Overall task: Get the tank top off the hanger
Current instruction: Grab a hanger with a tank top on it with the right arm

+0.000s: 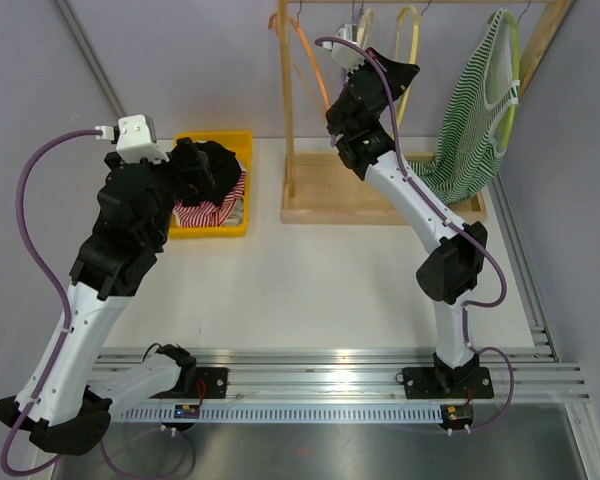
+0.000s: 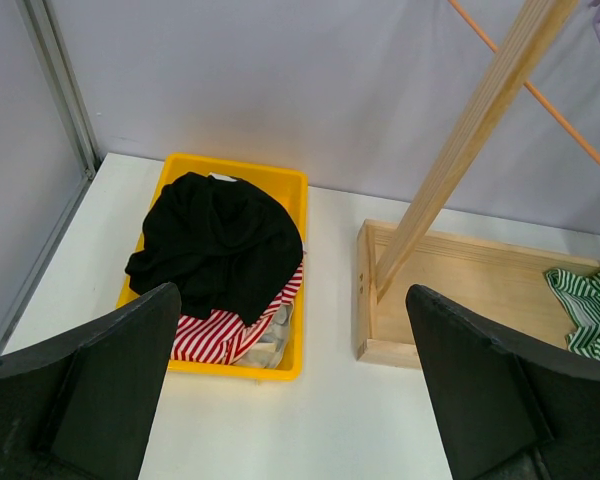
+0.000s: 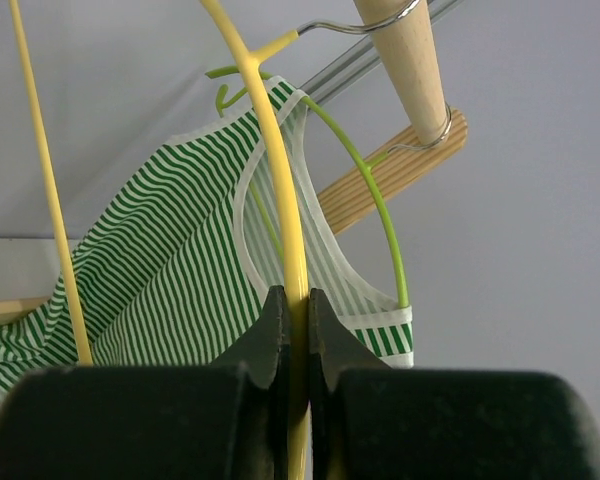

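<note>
The green-and-white striped tank top (image 1: 475,110) hangs on a green hanger (image 1: 512,50) at the right end of the wooden rack, its hem trailing onto the rack's base. In the right wrist view the tank top (image 3: 170,250) and green hanger (image 3: 375,200) lie behind my fingers. My right gripper (image 3: 290,310) is shut on an empty yellow hanger (image 3: 275,170), one place left of the tank top; it shows high at the rack (image 1: 385,70). My left gripper (image 2: 295,390) is open and empty above the table beside the yellow bin (image 2: 240,165).
The yellow bin (image 1: 215,138) holds a black garment (image 2: 220,240) over red-striped cloth. The rack's wooden base tray (image 1: 380,210) sits at the back centre, with an upright post (image 1: 285,100). An orange hanger (image 1: 305,50) hangs at the rack's left. Grey walls close both sides.
</note>
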`<action>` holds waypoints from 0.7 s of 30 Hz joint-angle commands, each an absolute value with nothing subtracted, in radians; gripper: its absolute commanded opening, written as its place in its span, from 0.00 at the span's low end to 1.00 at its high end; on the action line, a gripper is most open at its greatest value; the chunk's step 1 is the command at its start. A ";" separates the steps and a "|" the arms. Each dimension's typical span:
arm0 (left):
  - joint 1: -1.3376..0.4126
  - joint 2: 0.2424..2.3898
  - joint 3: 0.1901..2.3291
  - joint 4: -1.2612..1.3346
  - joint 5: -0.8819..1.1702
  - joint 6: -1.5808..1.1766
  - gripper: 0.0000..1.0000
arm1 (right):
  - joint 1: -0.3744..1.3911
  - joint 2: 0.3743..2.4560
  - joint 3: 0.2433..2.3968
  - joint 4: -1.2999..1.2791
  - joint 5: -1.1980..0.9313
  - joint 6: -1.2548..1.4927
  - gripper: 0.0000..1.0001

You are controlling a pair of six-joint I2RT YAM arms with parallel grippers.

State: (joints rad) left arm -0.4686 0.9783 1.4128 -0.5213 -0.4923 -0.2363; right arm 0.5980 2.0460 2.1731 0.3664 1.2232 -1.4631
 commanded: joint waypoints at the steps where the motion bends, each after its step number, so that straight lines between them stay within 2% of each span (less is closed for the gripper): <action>1: -0.471 0.974 1.411 -0.476 -0.471 -0.242 0.99 | 0.626 2.040 2.181 0.334 1.137 -1.347 0.02; 5: -0.471 0.974 1.413 -0.477 -0.471 -0.244 0.99 | 0.637 1.975 2.140 0.334 1.135 -1.238 0.49; 14: -0.471 0.974 1.411 -0.476 -0.472 -0.244 0.99 | 0.661 1.769 2.063 0.209 1.052 -0.910 0.66; 21: -0.471 0.980 1.405 -0.463 -0.453 -0.241 0.99 | 0.664 1.563 1.971 0.076 0.925 -0.657 0.87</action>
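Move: The right fingers still pinch the yellow hanger, left empty on the rail. The green-striped tank top on its green hanger hangs roughly 17 cm to this hand's right, 4 cm ahead, its middle some 8 cm lower; the cream hanger is about 9 cm to the left and 2 cm ahead, at about hand height. The idle left hand has that tank top around 58 cm to its right, 20 cm ahead and 3 cm lower. The right hand opens wide and lets go of the yellow hanger, easing about 3 cm left at first. It then pulls back and up, some 6 cm each way by the end, and gives back most of the leftward drift. The wrist tips its fingers up, rolls its left side upward and turns about 20 degrees counter-clockwise. ##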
